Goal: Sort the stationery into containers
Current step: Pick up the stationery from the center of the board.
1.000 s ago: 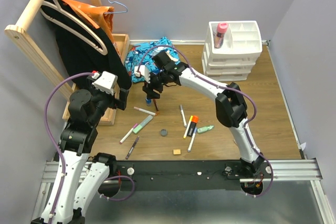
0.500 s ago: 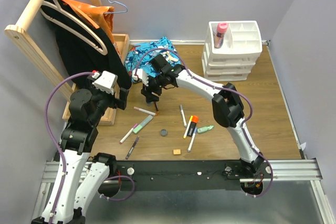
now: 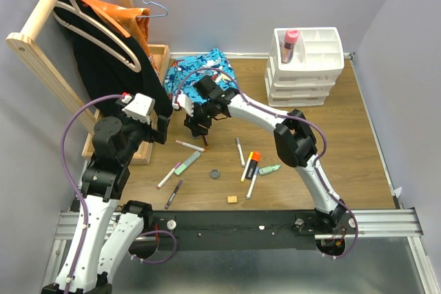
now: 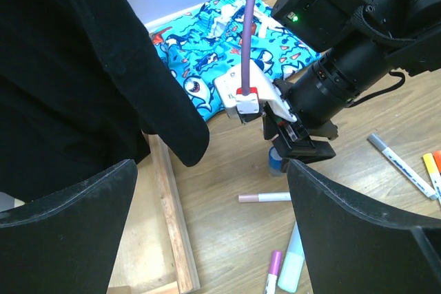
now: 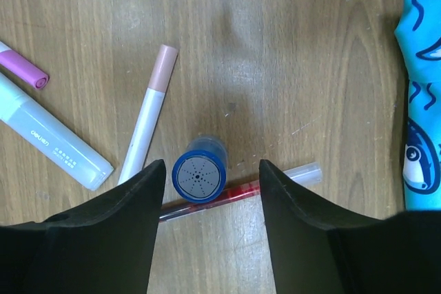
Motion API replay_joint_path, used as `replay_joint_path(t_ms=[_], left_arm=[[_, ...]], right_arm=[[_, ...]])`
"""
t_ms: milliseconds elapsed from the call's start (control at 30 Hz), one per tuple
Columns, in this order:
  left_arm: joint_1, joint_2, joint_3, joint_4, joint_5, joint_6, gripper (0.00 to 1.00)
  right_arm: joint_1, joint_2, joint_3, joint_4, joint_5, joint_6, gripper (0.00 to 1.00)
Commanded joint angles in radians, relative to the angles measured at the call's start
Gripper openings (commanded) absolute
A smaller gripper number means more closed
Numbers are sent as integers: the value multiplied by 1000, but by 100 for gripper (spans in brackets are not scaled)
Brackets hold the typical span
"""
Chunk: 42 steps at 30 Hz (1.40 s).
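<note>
A small blue-capped jar (image 5: 200,175) stands upright on the wooden table, with a red pen (image 5: 231,195) lying against it. My right gripper (image 5: 212,167) reaches down at a slant over the jar, open, one finger on each side; the left finger is near the cap and a gap shows on the right. A white pen with a pink cap (image 5: 148,125) and a green highlighter (image 5: 48,132) lie just beside them. The white organiser (image 3: 303,91) stands far right with a pink glitter tube (image 3: 290,45) in one top compartment. My left gripper (image 4: 210,166) is open and holds nothing.
A blue patterned cloth (image 3: 200,74) lies behind the right gripper (image 3: 196,129). A wooden tray (image 4: 169,218) and a black garment on a hanger (image 3: 103,53) are at the left. More pens, an orange highlighter (image 3: 252,161), a dark cap (image 3: 215,175) and a tan eraser (image 3: 233,200) are scattered nearer the arms.
My right gripper has moved down a little over the blue-capped jar and its jaws have narrowed slightly. The left arm has not moved.
</note>
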Motion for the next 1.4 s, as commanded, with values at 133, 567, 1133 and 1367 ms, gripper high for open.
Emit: replay_joint_path(t_ms=[133,567,1133,1367], left_arm=[[8,-3,-18,26,3,-17,99],[11,-15,-36,38,54,-17,99],[14,-32,-104,110,59,-43,99],[17,-52,-115,95,55,-42,99]], right_arm=[[17,18,10,30,-6,27,44],[23,-198,-132,-62,14,12,1],[28,-648,-719,245,-105,-63,1],[72,-643,-742,224,-104,-106,1]])
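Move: The right hand is already down over the blue-capped bottle, its parted fingers either side; the bottle's middle is about 1 cm left of the hand point and 2 cm below, level fore-and-aft. Around it, on the table some 4 cm below the hand, the red pen lies 3 cm to the right, level with the hand, the white marker 6 cm back and 2 cm left, and the round grey lid 17 cm back and 8 cm right. From the left hand the bottle is roughly 9 cm ahead, 13 cm right and 24 cm below. Nearly in place at first, the right hand closes its half-open fingers until they pinch the blue-capped bottle by its upper part. It then sweeps back about 11 cm and right about 8 cm, away from the shorts and towards the grey lid, rising to 9 cm before settling at 7, grip kept. The left hand, open, sinks some 2 cm. ##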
